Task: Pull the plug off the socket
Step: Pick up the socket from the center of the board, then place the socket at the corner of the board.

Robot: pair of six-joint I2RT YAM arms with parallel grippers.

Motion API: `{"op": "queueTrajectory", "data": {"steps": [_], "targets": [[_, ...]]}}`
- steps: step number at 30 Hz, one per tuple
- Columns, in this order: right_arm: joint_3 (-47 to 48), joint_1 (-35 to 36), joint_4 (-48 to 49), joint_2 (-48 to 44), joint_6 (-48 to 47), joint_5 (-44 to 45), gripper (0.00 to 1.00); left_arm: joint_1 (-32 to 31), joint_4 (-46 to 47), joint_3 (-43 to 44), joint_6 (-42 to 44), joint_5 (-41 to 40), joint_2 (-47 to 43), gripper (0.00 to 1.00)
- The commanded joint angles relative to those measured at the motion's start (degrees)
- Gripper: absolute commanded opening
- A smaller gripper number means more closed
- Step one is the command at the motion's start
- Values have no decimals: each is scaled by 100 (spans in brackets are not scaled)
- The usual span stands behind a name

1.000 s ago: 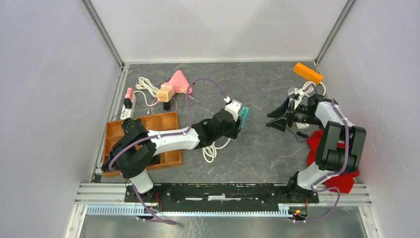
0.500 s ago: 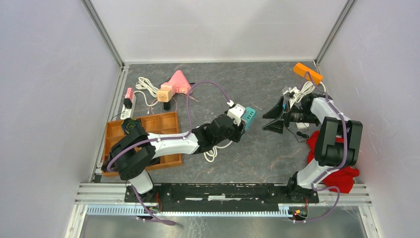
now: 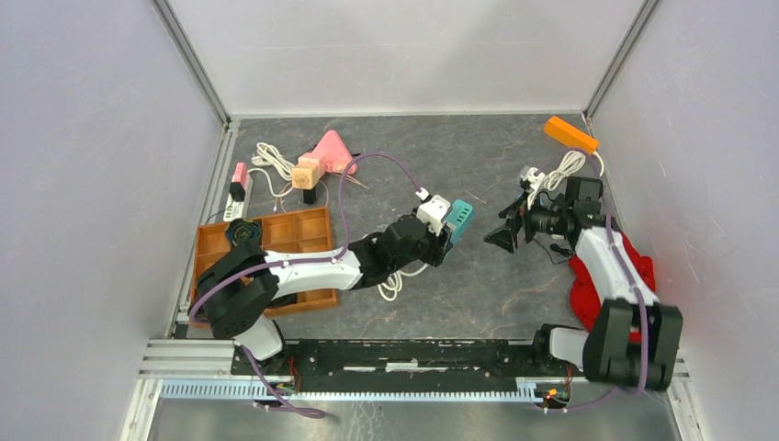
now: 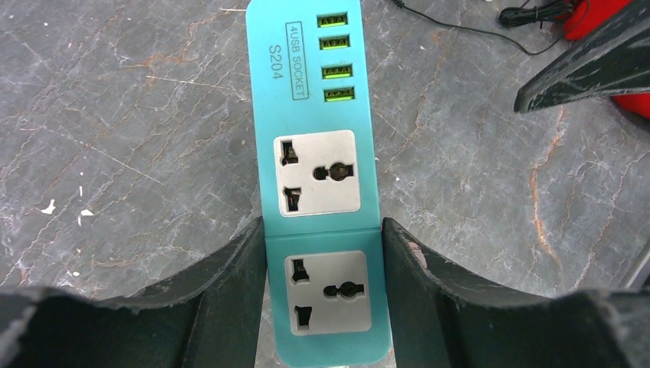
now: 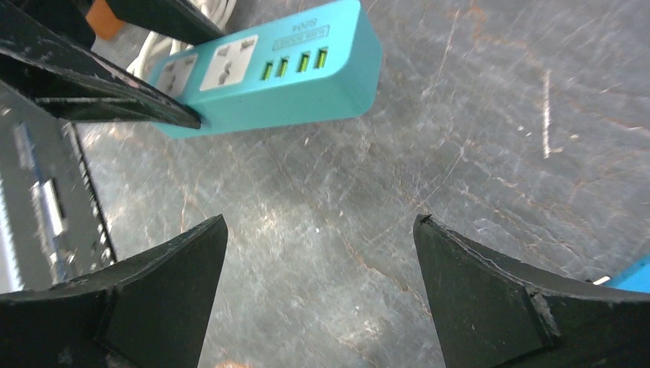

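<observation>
The socket (image 3: 458, 219) is a teal strip with two outlets and several USB ports. My left gripper (image 3: 447, 228) is shut on its near end, lifted off the table. In the left wrist view the fingers (image 4: 238, 268) press both long sides of the socket (image 4: 318, 100), and both outlets are empty. My right gripper (image 3: 503, 234) stands wide open just right of the socket and holds nothing. In the right wrist view only bare table shows between the gripper (image 5: 320, 222) fingertips, with the socket (image 5: 268, 73) beyond. A white plug (image 3: 529, 174) on a white cord lies behind the right gripper.
An orange compartment tray (image 3: 276, 253) sits at the left, with a pink object (image 3: 331, 152), a wooden block (image 3: 307, 172) and a white power strip (image 3: 237, 188) behind it. An orange block (image 3: 570, 134) lies far right. A red cloth (image 3: 625, 276) lies under the right arm.
My right gripper has opened wide and turned a little. The left gripper has turned the socket a little.
</observation>
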Motion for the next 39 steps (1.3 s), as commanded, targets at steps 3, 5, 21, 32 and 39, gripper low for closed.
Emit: {"op": "queueTrajectory", "data": {"steps": [3, 5, 21, 32, 39], "targets": [[-602, 91, 3574, -269, 4035, -562, 98, -43, 597, -166, 170, -37, -503, 2], [-755, 95, 4133, -17, 5017, -685, 98, -63, 682, -225, 179, -59, -560, 2], [-2041, 633, 7578, 142, 8836, -139, 98, -159, 1213, -354, 241, -70, -643, 2], [-2176, 863, 8026, 435, 9189, -66, 70, -251, 1419, -302, 117, 66, -477, 2], [-2134, 859, 7953, 609, 9217, -89, 36, -268, 1318, -218, 113, 45, -384, 2]]}}
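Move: The teal socket is in the left gripper's hold near its near end; its middle lies about 3 cm ahead of that hand, 2 cm to its right and a touch above. From the open right gripper the socket's middle is some 10 cm left and 1 cm back, about level. On the table about 12 cm below the right hand, the blue plug sits 6 cm ahead and 8 cm right of it, the black adapter 5 cm back and 14 cm right, the white cable coil 13 cm back and 22 cm left. Bring the right gripper about 7 cm left and 3 cm up to the socket's free USB end, first swinging a little forward and back again. As it goes, roll the wrist some 45 degrees, clockwise seen from behind the hand, and lift the fingertips towards level; then close the fingers by about half, one over the ported face and one behind, to pinch that end. Meanwhile keep the left grip and raise the socket about 3 cm, easing slightly back. ##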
